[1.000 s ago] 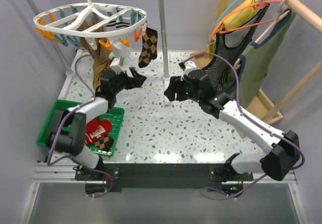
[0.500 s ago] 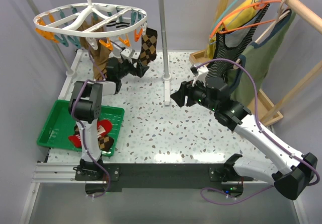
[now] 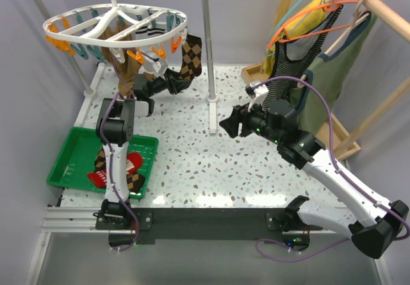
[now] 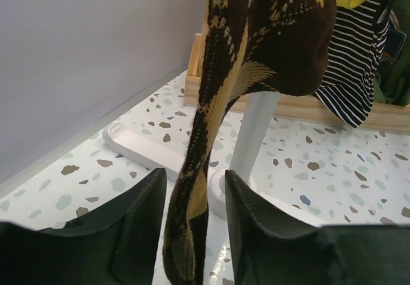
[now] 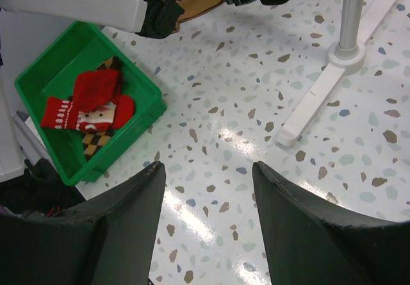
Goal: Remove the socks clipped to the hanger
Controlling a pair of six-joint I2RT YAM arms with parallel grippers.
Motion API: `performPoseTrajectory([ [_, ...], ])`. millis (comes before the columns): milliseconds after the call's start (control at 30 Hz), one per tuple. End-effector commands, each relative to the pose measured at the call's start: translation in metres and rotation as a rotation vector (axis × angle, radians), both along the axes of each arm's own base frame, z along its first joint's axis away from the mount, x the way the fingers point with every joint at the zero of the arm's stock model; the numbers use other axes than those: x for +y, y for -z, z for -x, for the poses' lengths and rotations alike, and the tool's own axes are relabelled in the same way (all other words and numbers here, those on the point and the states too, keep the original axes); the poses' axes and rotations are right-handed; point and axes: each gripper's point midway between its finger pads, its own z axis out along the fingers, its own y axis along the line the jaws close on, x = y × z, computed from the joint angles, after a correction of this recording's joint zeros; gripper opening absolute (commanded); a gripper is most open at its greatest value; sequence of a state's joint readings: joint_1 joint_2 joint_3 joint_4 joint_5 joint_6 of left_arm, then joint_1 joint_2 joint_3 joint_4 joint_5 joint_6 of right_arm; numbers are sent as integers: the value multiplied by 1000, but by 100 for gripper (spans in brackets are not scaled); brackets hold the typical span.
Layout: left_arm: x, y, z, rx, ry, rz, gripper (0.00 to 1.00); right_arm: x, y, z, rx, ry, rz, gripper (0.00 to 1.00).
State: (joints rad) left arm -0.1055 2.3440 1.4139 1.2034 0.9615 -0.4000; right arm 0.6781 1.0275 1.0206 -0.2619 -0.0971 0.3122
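Observation:
The white oval hanger point(image 3: 64, 17) hangs at the back left, orange and teal clips round its rim. A brown-and-black argyle sock point(image 3: 189, 57) is clipped at its right end, and a long tan-brown sock point(image 3: 128, 73) hangs further left. My left gripper point(image 3: 181, 80) reaches to the argyle sock's lower end. In the left wrist view the sock point(image 4: 256, 48) hangs between the gripper's point(image 4: 195, 176) fingers, with a thin gap on each side. My right gripper point(image 3: 224, 123) hovers open and empty over the table point(image 5: 208, 166).
A green tray point(image 3: 64, 160) at the near left holds a red sock point(image 5: 96, 93) and an argyle one point(image 3: 134, 181). A white stand pole point(image 3: 208, 61) rises just right of the hanging sock. A striped top and a green garment point(image 3: 320, 61) hang on a wooden rack at the right.
My left arm has stretched back to the hanging argyle sock, and its jaws have narrowed around it. The right arm has shifted slightly to the right.

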Motion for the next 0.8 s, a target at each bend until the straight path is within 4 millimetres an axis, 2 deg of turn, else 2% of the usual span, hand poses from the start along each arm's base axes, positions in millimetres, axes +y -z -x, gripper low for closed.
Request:
performPoseTrajectory([
  [0, 1, -34, -4, -96, -40, 11, 38, -2, -17, 5, -38, -15, -26, 61],
  [100, 1, -43, 8, -38, -35, 35, 24, -3, -15, 5, -21, -10, -19, 61],
  [167, 3, -56, 23, 6, -40, 60, 19, -3, -16, 5, -10, -4, -24, 61],
  [200, 5, -61, 28, 19, -50, 74, 13, -2, -17, 5, 0, -2, -33, 61],
  [233, 7, -72, 45, 45, -52, 102, 8, -1, -19, 5, 5, -2, -38, 61],
  [300, 9, -91, 62, 31, -56, 148, 1, 1, -18, 6, 29, 2, -45, 61],
  [333, 10, -103, 78, 58, -46, 181, 0, 2, -20, 7, 34, -5, -54, 61],
  [400, 9, -117, 95, 66, -30, 205, 0, 2, -25, 11, 47, -6, -84, 61],
  [433, 7, -132, 109, 73, -12, 218, 0, 1, -26, 12, 54, -1, -89, 61],
  [500, 6, -137, 123, 121, 1, 224, 0, 1, -26, 15, 77, 0, -100, 61],
  [533, 7, -148, 137, 115, 2, 230, 0, 1, -24, 17, 98, -1, -85, 61],
  [600, 6, -154, 153, 133, 8, 237, 0, 2, -18, 17, 128, -4, -65, 61],
  [633, 7, -162, 169, 125, 13, 239, 0, 1, -19, 18, 136, -7, -60, 61],
  [667, 9, -165, 176, 126, 6, 243, 0, 2, -19, 19, 145, -7, -63, 61],
  [700, 10, -159, 186, 152, -1, 246, 0, 2, -20, 20, 146, -12, -68, 62],
  [733, 13, -176, 200, 111, -3, 254, 0, 3, -23, 21, 145, -17, -77, 62],
  [767, 15, -174, 205, 138, -13, 253, 0, 5, -24, 23, 148, -30, -81, 62],
])
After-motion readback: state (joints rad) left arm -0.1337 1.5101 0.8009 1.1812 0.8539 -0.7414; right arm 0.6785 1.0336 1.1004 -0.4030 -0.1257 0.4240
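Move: The argyle sock hangs right at the left hand, toe between the half-open fingers, its middle about 2 cm ahead, 2 cm right and 9 cm up; the orange clip holding it is roughly 18 cm above the hand. The foot of the rack post is some 6 cm ahead, 11 cm right and 15 cm down; the green tray lies about 23 cm back, 27 cm left and 15 cm down. From the right hand the sock is roughly 30 cm ahead, 17 cm left and 5 cm down. The argyle sock's toe is pinched as the left fingers close from half open to nearly shut, and is then drawn back towards the robot and up at a quick, growing pace, about 18 cm back and 16 cm up, away from the rack post. The fingers keep their hold and still point mostly right, the wrist rolling some 15 degrees on the way. ##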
